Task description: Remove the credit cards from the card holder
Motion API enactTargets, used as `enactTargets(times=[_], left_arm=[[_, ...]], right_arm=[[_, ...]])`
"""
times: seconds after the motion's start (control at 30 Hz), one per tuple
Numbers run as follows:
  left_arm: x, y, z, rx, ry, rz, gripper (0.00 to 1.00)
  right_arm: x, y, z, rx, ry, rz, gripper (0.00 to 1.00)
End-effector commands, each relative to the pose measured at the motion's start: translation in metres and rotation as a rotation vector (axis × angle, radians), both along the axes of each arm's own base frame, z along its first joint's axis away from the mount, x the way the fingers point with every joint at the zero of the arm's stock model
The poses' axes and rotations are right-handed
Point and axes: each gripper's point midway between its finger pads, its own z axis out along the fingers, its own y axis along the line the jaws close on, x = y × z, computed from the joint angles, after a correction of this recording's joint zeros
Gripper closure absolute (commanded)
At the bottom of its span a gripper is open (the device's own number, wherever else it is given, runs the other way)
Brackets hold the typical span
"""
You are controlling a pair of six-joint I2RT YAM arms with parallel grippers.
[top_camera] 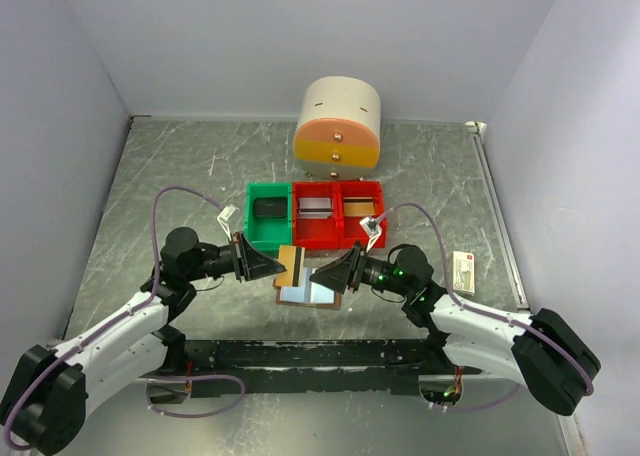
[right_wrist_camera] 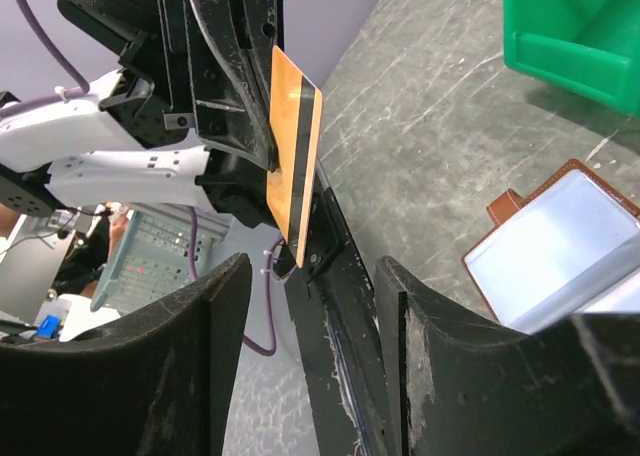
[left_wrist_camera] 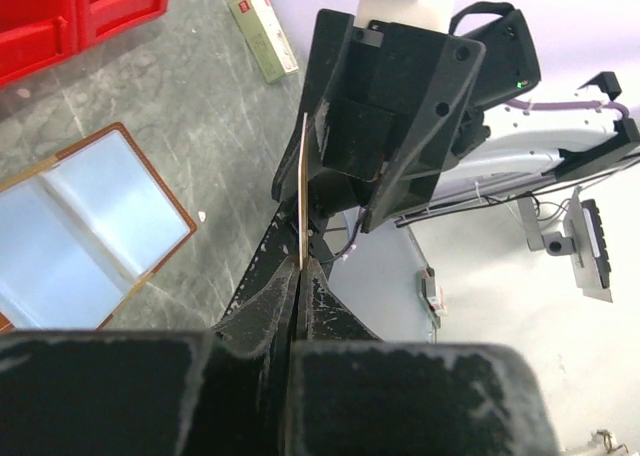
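The card holder lies open on the table between the two arms, its pale blue panels up and brown border showing. My left gripper is shut on an orange credit card with a black stripe, held upright above the holder's left edge. The left wrist view shows this card edge-on, pinched at the fingertips. My right gripper faces it, open, with the card just beyond its spread fingers; nothing touches them.
Behind the holder stand a green bin and two red bins, each with a flat card-like item inside. A round cream and orange drawer unit sits at the back. A cream box lies at the right.
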Motion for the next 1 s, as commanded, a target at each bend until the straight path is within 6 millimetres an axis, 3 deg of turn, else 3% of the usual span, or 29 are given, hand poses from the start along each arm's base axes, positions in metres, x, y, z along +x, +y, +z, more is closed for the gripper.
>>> enactTargets(times=[0.0, 0.27, 0.97], left_arm=[[-0.011, -0.003, 0.018, -0.084, -0.057, -0.077, 0.93], [-0.016, -0.005, 0.017, -0.107, -0.043, -0.104, 0.93], [-0.016, -0.007, 0.018, -0.131, -0.043, -0.095, 0.93]], right_arm=[[-0.001, 0.007, 0.026, 0.078, -0.047, 0.039, 0.49], [-0.003, 0.019, 0.04, 0.131, -0.058, 0.093, 0.58], [-0.009, 0.036, 0.037, 0.173, -0.014, 0.178, 0.88]])
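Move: The credit card is already in the left fingers, its middle about 2 cm right of the left hand point. It lies roughly 5 cm left of the right hand, 1 cm farther out and 1 cm above. The card holder lies open about 13 cm beneath the right hand, some 2 cm left and 2 cm ahead. The green tray sits roughly 17 cm ahead of that hand and 10 cm left, 12 cm below; the red tray is equally far out and low, 5 cm right. Leftward and up, the right hand travels about 4 cm to the free right edge of the credit card, its wrist swinging some 10 degrees counter-clockwise with the tips lifting slightly. Its half-open fingers narrow on the way to nearly shut, one either side of the card edge. The left hand keeps its pinch and eases the card 1–2 cm back and slightly up. ##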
